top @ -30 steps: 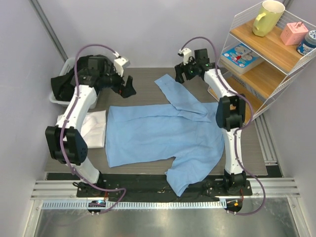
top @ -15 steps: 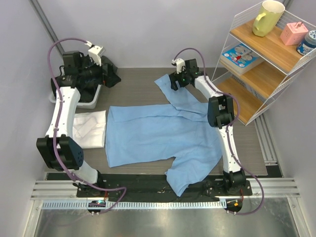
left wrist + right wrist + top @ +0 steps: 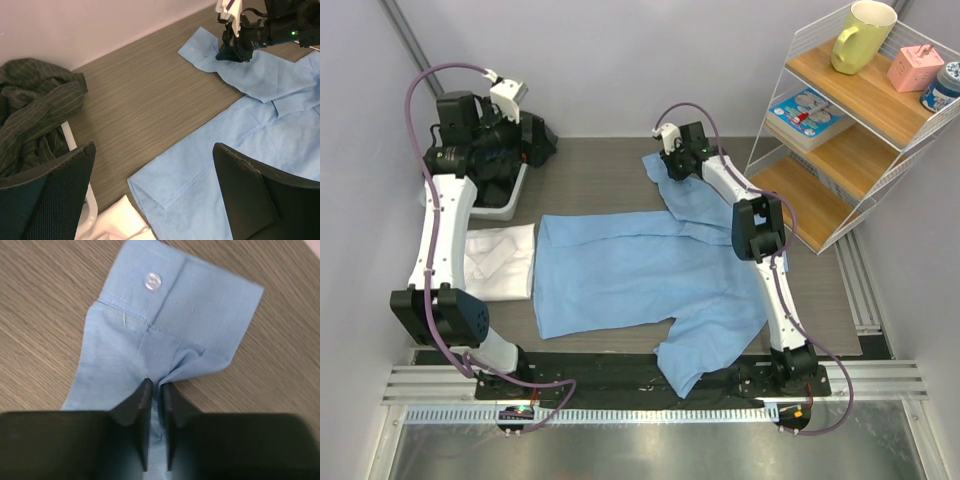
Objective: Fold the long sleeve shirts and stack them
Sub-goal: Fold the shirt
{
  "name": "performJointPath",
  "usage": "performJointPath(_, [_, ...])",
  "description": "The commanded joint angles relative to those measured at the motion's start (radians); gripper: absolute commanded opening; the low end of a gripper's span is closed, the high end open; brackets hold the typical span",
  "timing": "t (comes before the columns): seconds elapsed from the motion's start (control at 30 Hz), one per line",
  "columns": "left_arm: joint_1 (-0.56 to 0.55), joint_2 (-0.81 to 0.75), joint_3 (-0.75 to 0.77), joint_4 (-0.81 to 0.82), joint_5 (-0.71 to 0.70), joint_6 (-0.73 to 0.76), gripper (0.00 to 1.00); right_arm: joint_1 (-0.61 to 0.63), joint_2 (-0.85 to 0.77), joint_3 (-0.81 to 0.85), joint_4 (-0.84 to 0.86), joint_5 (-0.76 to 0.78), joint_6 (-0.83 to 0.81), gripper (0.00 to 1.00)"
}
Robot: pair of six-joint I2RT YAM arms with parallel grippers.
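Note:
The light blue long sleeve shirt [image 3: 640,270] lies spread flat on the table, one sleeve reaching to the far side. My right gripper [image 3: 156,384] is shut on that sleeve's cloth just behind the buttoned cuff [image 3: 165,295]; in the top view it sits at the far middle of the table [image 3: 667,167]. The white shirt [image 3: 505,262] lies folded at the left, touching the blue shirt's edge. My left gripper [image 3: 154,147] hangs wide open and empty near the bin [image 3: 512,196].
A white bin [image 3: 75,150] at the far left holds a dark striped garment [image 3: 35,100]. A wire shelf [image 3: 840,150] with a yellow mug [image 3: 860,35], a pink box and a flat pack stands at the right. Walls close the far side.
My right gripper slid left along the far sleeve to the cuff and closed on the cloth. My left arm swung back and left toward the bin, still open.

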Motion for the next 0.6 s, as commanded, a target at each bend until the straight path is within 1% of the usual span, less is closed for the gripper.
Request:
performJointPath(0.0, [0.0, 0.03, 0.04, -0.031, -0.061, -0.041, 1.0, -0.01, -0.034, -0.02, -0.081, -0.007, -0.046, 0.09])
performJointPath(0.03, [-0.002, 0.039, 0.046, -0.043, -0.037, -0.041, 1.0, -0.012, -0.098, -0.034, -0.072, -0.027, -0.046, 0.05])
performJointPath(0.07, [0.0, 0.052, 0.052, -0.052, -0.01, -0.038, 1.0, -0.013, -0.143, -0.049, -0.069, -0.085, -0.046, 0.01])
performJointPath(0.13, [-0.002, 0.055, 0.044, -0.058, 0.066, -0.032, 1.0, -0.01, -0.227, -0.108, -0.057, -0.162, -0.052, 0.01])
performJointPath(0.17, [-0.002, 0.05, 0.026, -0.04, 0.141, -0.038, 1.0, -0.008, -0.326, -0.135, -0.043, -0.217, -0.044, 0.01])
performJointPath(0.2, [-0.003, 0.029, -0.021, 0.03, 0.18, -0.074, 1.0, -0.007, -0.371, -0.189, -0.035, -0.252, -0.033, 0.01])
performJointPath(0.23, [-0.006, 0.02, -0.05, 0.061, 0.204, -0.091, 1.0, -0.004, -0.422, -0.218, -0.015, -0.272, -0.027, 0.01])
performJointPath(0.27, [-0.02, 0.009, -0.07, 0.083, 0.244, -0.101, 1.0, 0.004, -0.506, -0.249, -0.009, -0.309, -0.027, 0.01])
performJointPath(0.33, [-0.037, -0.016, -0.109, 0.1, 0.254, -0.101, 1.0, 0.014, -0.594, -0.341, -0.001, -0.326, -0.05, 0.01])
performJointPath(0.37, [-0.089, -0.025, -0.121, 0.101, 0.257, -0.092, 1.0, 0.021, -0.632, -0.374, -0.004, -0.335, -0.062, 0.01])
performJointPath(0.4, [-0.105, -0.034, -0.133, 0.104, 0.251, -0.089, 1.0, 0.03, -0.718, -0.449, -0.004, -0.354, -0.084, 0.01])
performJointPath(0.47, [-0.146, -0.065, -0.175, 0.126, 0.264, -0.102, 1.0, 0.05, -0.808, -0.541, -0.006, -0.358, -0.17, 0.01])
performJointPath(0.5, [-0.155, -0.074, -0.19, 0.138, 0.28, -0.114, 1.0, 0.056, -0.895, -0.642, -0.003, -0.358, -0.202, 0.01])
performJointPath(0.53, [-0.164, -0.092, -0.21, 0.159, 0.287, -0.145, 1.0, 0.064, -0.948, -0.696, 0.003, -0.363, -0.234, 0.01])
performJointPath(0.57, [-0.177, -0.103, -0.266, 0.223, 0.303, -0.215, 1.0, 0.073, -0.996, -0.811, 0.011, -0.361, -0.313, 0.01])
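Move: The right hand is down on the table with its fingers already around the far sleeve just behind the cuff. The middle of the shirt body lies about 28 cm back and 6 cm left of it, and the sleeve's shoulder end some 17 cm back and 10 cm right, all at about its height. From the left hand, open and high, the shirt body is roughly 22 cm right, 10 cm back and 33 cm down, with the shirt corner about 6 cm straight ahead, equally far below. Pinching the sleeve behind its cuff, the right hand squeezes its fingers fully shut, then lifts about 24 cm while pulling back towards the body some 15 cm, faster and faster, turning counter-clockwise and tipping its fingers up a little. The open left hand comes right about 9 cm and down some 5 cm, drawing back late, over towards the shirt and turning clockwise. ##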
